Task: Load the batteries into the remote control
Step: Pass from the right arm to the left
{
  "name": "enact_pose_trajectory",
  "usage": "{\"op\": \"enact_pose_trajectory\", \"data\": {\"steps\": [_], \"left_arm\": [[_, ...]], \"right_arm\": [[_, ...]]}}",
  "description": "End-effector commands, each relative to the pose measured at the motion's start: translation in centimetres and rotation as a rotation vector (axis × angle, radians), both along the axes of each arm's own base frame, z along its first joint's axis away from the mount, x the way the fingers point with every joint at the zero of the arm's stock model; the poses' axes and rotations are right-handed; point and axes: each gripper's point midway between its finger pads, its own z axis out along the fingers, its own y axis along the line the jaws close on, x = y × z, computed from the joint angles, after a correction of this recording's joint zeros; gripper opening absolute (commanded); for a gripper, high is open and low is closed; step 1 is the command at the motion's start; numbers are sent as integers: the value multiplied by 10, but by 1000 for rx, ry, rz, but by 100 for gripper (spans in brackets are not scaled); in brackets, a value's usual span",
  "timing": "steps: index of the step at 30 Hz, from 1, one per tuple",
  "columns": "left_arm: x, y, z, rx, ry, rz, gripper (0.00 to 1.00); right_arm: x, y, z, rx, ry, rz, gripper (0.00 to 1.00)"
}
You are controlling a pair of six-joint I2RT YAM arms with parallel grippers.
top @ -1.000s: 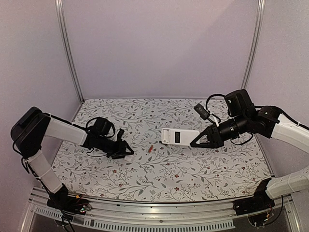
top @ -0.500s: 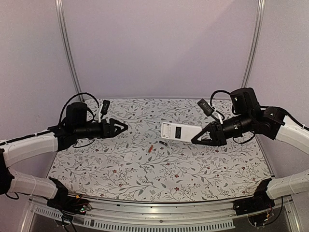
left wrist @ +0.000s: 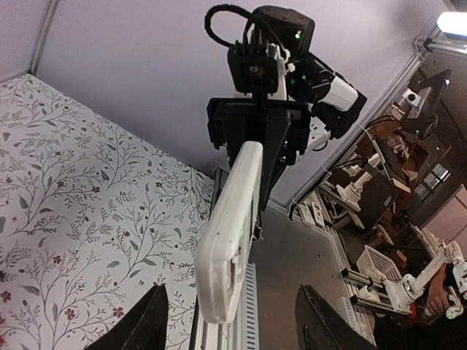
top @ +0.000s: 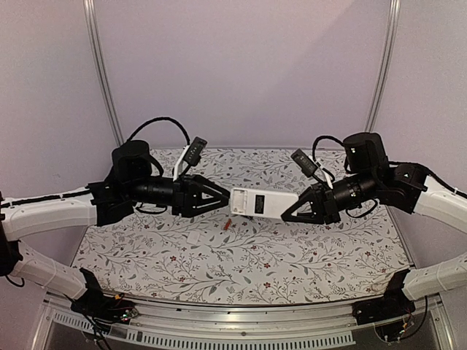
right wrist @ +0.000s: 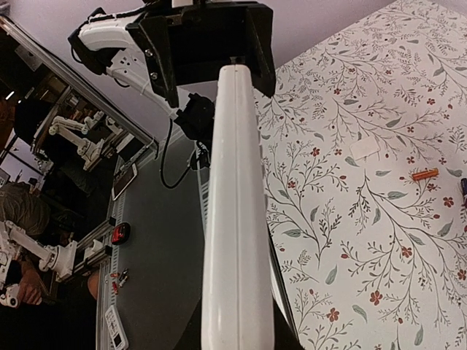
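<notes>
The remote control (top: pixel 257 203) hangs above the mat, its white back and dark label showing in the top view. My right gripper (top: pixel 294 211) is shut on its right end. My left gripper (top: pixel 221 197) is open, level with the free left end. In the left wrist view that end of the remote (left wrist: pixel 232 219) sits between the spread fingers (left wrist: pixel 149 322) without touching them. A reddish-orange battery (top: pixel 228 224) lies on the mat below and also shows in the right wrist view (right wrist: pixel 424 174). A dark battery (right wrist: pixel 464 184) peeks in at that view's edge.
A small flat white plastic piece (top: pixel 193 237) lies on the floral mat (top: pixel 292 255) to the left of the orange battery, also in the right wrist view (right wrist: pixel 365 149). Metal rails run along the near edge and back corners.
My left arm has swung up from the left side of the mat to the remote's free end, its jaws now wider. My right gripper has shifted the remote slightly left.
</notes>
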Motion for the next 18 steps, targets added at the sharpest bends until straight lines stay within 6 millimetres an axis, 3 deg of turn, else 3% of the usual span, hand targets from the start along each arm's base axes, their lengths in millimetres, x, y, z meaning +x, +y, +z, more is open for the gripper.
{"op": "enact_pose_trajectory", "data": {"steps": [1,9,18], "left_arm": [[-14,-13,6,-22,-28,-84,57],[-15,-22,-1,-10,-4,-102,40],[-17,-24,-1,-4,5,-126,10]], "right_arm": [[-3,5,13,40,-42,37,0],[-7,8,14,49,-46,59,0],[-12,11,12,43,-39,83,1]]}}
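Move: Roughly 9 cm to the right of the open left hand, straight across and about 1 cm above it, is the middle of the remote control, its near end only a couple of centimetres off. The right hand still grips the other end, with the remote's middle about 7 cm left and 3 cm below. On the table, 29 cm beneath the left hand, the orange battery lies 17 cm ahead and 1 cm right, the dark battery 21 cm ahead and 9 cm right. Easing about 2 cm to the right, with 1 cm of drift back and down, the left hand brings its fingers around the free left end of the remote control and closes them from well open to nearly shut, pinching that end. The right hand keeps its grip on the other end and shifts barely 1 cm back and to the left. ##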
